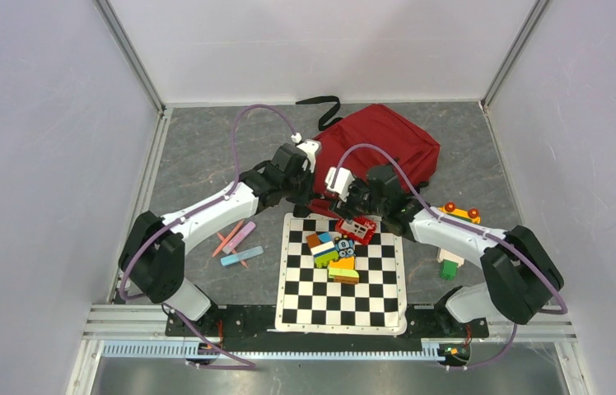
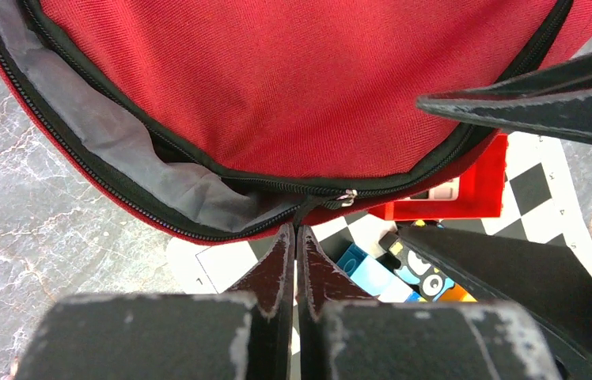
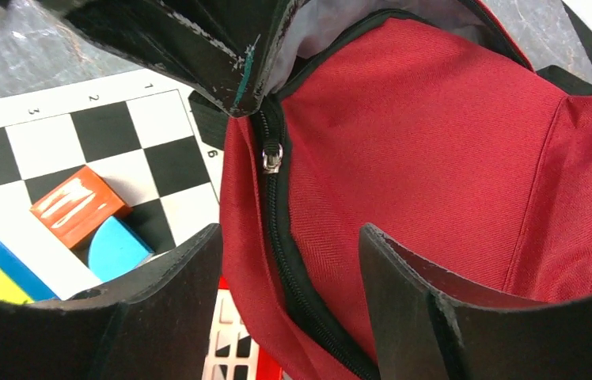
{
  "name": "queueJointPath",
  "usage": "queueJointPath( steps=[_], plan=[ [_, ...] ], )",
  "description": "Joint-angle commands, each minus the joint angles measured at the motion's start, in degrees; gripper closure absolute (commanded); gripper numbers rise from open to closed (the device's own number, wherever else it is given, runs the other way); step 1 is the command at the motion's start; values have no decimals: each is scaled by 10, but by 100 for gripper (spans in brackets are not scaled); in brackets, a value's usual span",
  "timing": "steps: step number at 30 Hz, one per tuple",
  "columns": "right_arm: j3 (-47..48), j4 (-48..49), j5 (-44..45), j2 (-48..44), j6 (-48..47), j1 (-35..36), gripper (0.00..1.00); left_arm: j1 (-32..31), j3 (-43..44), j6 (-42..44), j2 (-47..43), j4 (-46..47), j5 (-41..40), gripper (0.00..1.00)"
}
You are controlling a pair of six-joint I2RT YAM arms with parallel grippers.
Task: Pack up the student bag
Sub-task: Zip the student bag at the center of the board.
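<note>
The student bag [image 1: 379, 148] is a dark red backpack lying at the back of the table. Its near edge reaches the chessboard. Its zip [image 2: 119, 186] stands partly open on the left, and grey lining [image 2: 95, 131] shows there. My left gripper [image 2: 294, 229] is shut, its tips pinching the black pull by the zip slider [image 2: 347, 196]. In the top view the left gripper [image 1: 310, 204] sits at the bag's near edge. My right gripper [image 3: 289, 261] is open and straddles the closed stretch of zip [image 3: 277, 237]. Red fabric lies between its fingers [image 3: 404, 277].
A checkered mat [image 1: 342, 288] lies in front of the bag with several coloured blocks [image 1: 333, 251] and a small red toy box [image 1: 356, 229]. Markers [image 1: 239, 243] lie to the left. A toy car [image 1: 461, 214] and a green block [image 1: 450, 265] lie to the right. Walls enclose the table.
</note>
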Motion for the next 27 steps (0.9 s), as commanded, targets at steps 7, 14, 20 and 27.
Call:
queueJointPath(
  steps=[7,14,20,27],
  plan=[
    [29,50,93,63,-100,40,39,6,-4,-38,-36,37,11,98],
    [34,50,154,43,-98,49,97,33,-9,-45,-38,35,-20,98],
    [14,8,179,-26,-89,48,100,74,29,-35,-21,7,-71,98],
    [-7,-44,214,-120,-70,49,100,131,74,-5,3,-1,-71,98]
  ],
)
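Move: Pinched in the left fingers is the zip pull, its slider some 2 cm to their right; the zip's open end lies about 11 cm ahead, 2 cm left and 3 cm lower. For the right hand, the zip seam behind the slider is roughly 3 cm below and 1 cm ahead. The red box sits some 6 cm back, 5 cm right and 10 cm below that hand; the toy blocks are 12 cm back, 3 cm left, equally low. Dipping about 3 cm with open fingers, the right hand closes them on the zip seam behind the slider, then lifts it some 6 cm, drifting right. The left keeps its pinch on the pull, edges up 1 cm, then once the seam is gripped draws the pull forward and left about 7 cm towards the open end, rising late and turning slightly counter-clockwise. ##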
